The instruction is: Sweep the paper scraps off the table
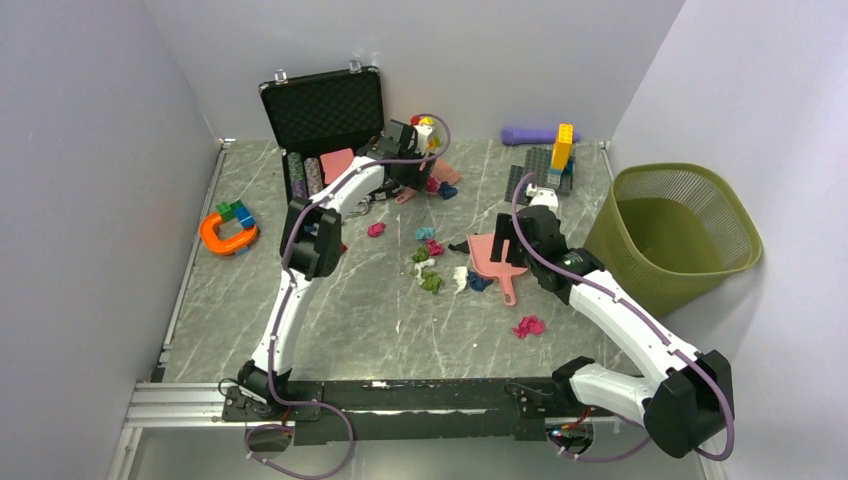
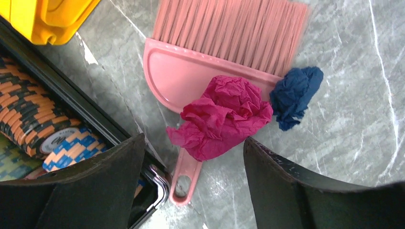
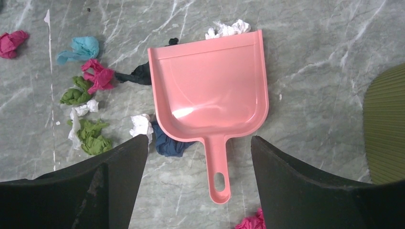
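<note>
Paper scraps lie on the marble table [image 1: 380,320]. A cluster [image 1: 428,262] sits mid-table, with single magenta wads to its right [image 1: 528,326] and left [image 1: 376,229]. My left gripper [image 2: 193,148] is open and empty above the handle of a pink brush [image 2: 191,71]. A magenta wad [image 2: 224,117] lies on that handle, with a navy wad [image 2: 296,95] beside it. My right gripper [image 3: 198,143] is open and empty above the handle of a pink dustpan [image 3: 210,90]. Teal [image 3: 81,47], green [image 3: 93,136], white [image 3: 142,125] and navy [image 3: 169,145] wads lie left of the pan.
An open black case [image 1: 322,110] with poker chips [image 1: 305,178] stands at the back, close to my left gripper [image 1: 405,160]. A green mesh bin [image 1: 680,235] stands at the right. Building bricks [image 1: 555,160] are at the back right and an orange toy [image 1: 228,232] at the left.
</note>
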Action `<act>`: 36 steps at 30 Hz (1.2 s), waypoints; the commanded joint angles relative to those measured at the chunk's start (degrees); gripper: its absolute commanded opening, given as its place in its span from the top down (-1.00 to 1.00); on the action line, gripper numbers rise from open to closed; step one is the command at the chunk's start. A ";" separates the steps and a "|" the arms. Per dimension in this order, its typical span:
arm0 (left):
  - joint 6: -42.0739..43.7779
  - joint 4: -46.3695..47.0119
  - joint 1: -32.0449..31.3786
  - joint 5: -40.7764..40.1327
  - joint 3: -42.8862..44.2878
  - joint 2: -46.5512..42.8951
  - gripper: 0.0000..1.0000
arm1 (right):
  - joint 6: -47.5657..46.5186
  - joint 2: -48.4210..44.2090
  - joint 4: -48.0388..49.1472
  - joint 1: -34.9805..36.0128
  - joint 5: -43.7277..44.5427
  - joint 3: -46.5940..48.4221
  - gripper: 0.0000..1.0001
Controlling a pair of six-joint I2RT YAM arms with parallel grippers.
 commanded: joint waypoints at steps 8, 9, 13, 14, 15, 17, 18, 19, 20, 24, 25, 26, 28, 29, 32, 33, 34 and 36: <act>-2.25 -6.73 0.38 4.24 5.55 3.57 -0.48 | 0.47 -0.74 3.00 -0.12 -0.92 2.13 -0.64; -2.52 -7.97 0.36 4.26 5.84 4.04 -0.47 | 0.59 -0.92 3.02 -0.16 -1.13 2.13 -0.64; -4.11 -13.20 0.35 4.78 5.96 5.31 -0.37 | 1.12 -1.29 3.03 -0.12 -1.92 2.12 -0.63; -4.51 -14.00 0.35 5.44 4.92 5.17 -0.21 | 1.21 -1.34 3.02 -0.18 -2.08 2.12 -0.63; -4.89 -14.77 0.35 6.03 3.75 4.90 -0.11 | 1.36 -1.47 3.02 -0.11 -2.22 2.12 -0.63; -5.68 -15.19 0.40 6.28 0.88 3.68 0.03 | 1.56 -1.73 2.87 -0.14 -2.54 2.16 -0.63; -5.90 -15.17 0.32 6.25 -0.48 3.00 0.04 | 1.65 -1.88 2.85 -0.14 -2.81 2.13 -0.62; -5.99 -15.18 0.32 5.95 -1.58 2.41 0.01 | 1.80 -2.07 2.84 -0.14 -2.97 2.06 -0.62; -6.05 -15.36 0.17 4.65 -2.47 2.09 0.00 | 1.89 -2.31 2.84 -0.14 -3.14 1.97 -0.62; -5.40 -17.16 -0.79 2.39 -3.53 1.42 0.01 | 2.20 -3.29 2.76 -0.15 -3.59 1.61 -0.62; -5.46 -17.28 -1.13 2.37 -4.53 0.89 0.03 | 2.28 -3.50 2.69 -0.14 -3.65 1.60 -0.62; -5.64 -16.81 -1.61 2.28 -6.48 -0.18 0.05 | 2.37 -3.74 2.57 -0.21 -3.67 1.48 -0.62; -6.23 -14.99 -2.78 1.49 -11.44 -2.74 0.05 | 2.38 -3.93 2.53 -0.15 -3.61 1.38 -0.62; -6.83 -14.29 -3.32 0.87 -13.81 -4.09 0.06 | 2.40 -4.06 2.51 -0.14 -3.65 1.34 -0.62; -8.91 -13.56 -4.36 0.73 -19.35 -6.98 0.09 | 2.38 -4.11 2.33 -0.16 -3.76 1.42 -0.62; -9.55 -13.92 -4.61 0.82 -20.56 -7.77 0.10 | 2.38 -4.11 2.27 -0.14 -3.84 1.42 -0.62; -10.17 -14.18 -4.85 0.98 -21.97 -8.65 0.12 | 2.30 -4.26 2.25 -0.18 -3.93 1.42 -0.62; -11.15 -13.68 -6.08 0.27 -25.77 -11.46 0.14 | 2.25 -4.32 2.31 -0.17 -4.03 1.26 -0.62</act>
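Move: The brush handle's end lies about 4 cm back and 3 cm left of the left hand, some 5 cm below. The magenta scrap on the brush is almost straight below, about 1 cm right; the blue scrap is 5 cm right and 1 cm back. The teal scrap is about 13 cm straight back. From the right hand, the handle's end is some 22 cm ahead, 22 cm left and 14 cm down. The left hand draws back about 11 cm, sinking and tipping down, fingers half closing, one fingertip catching the brush handle. ##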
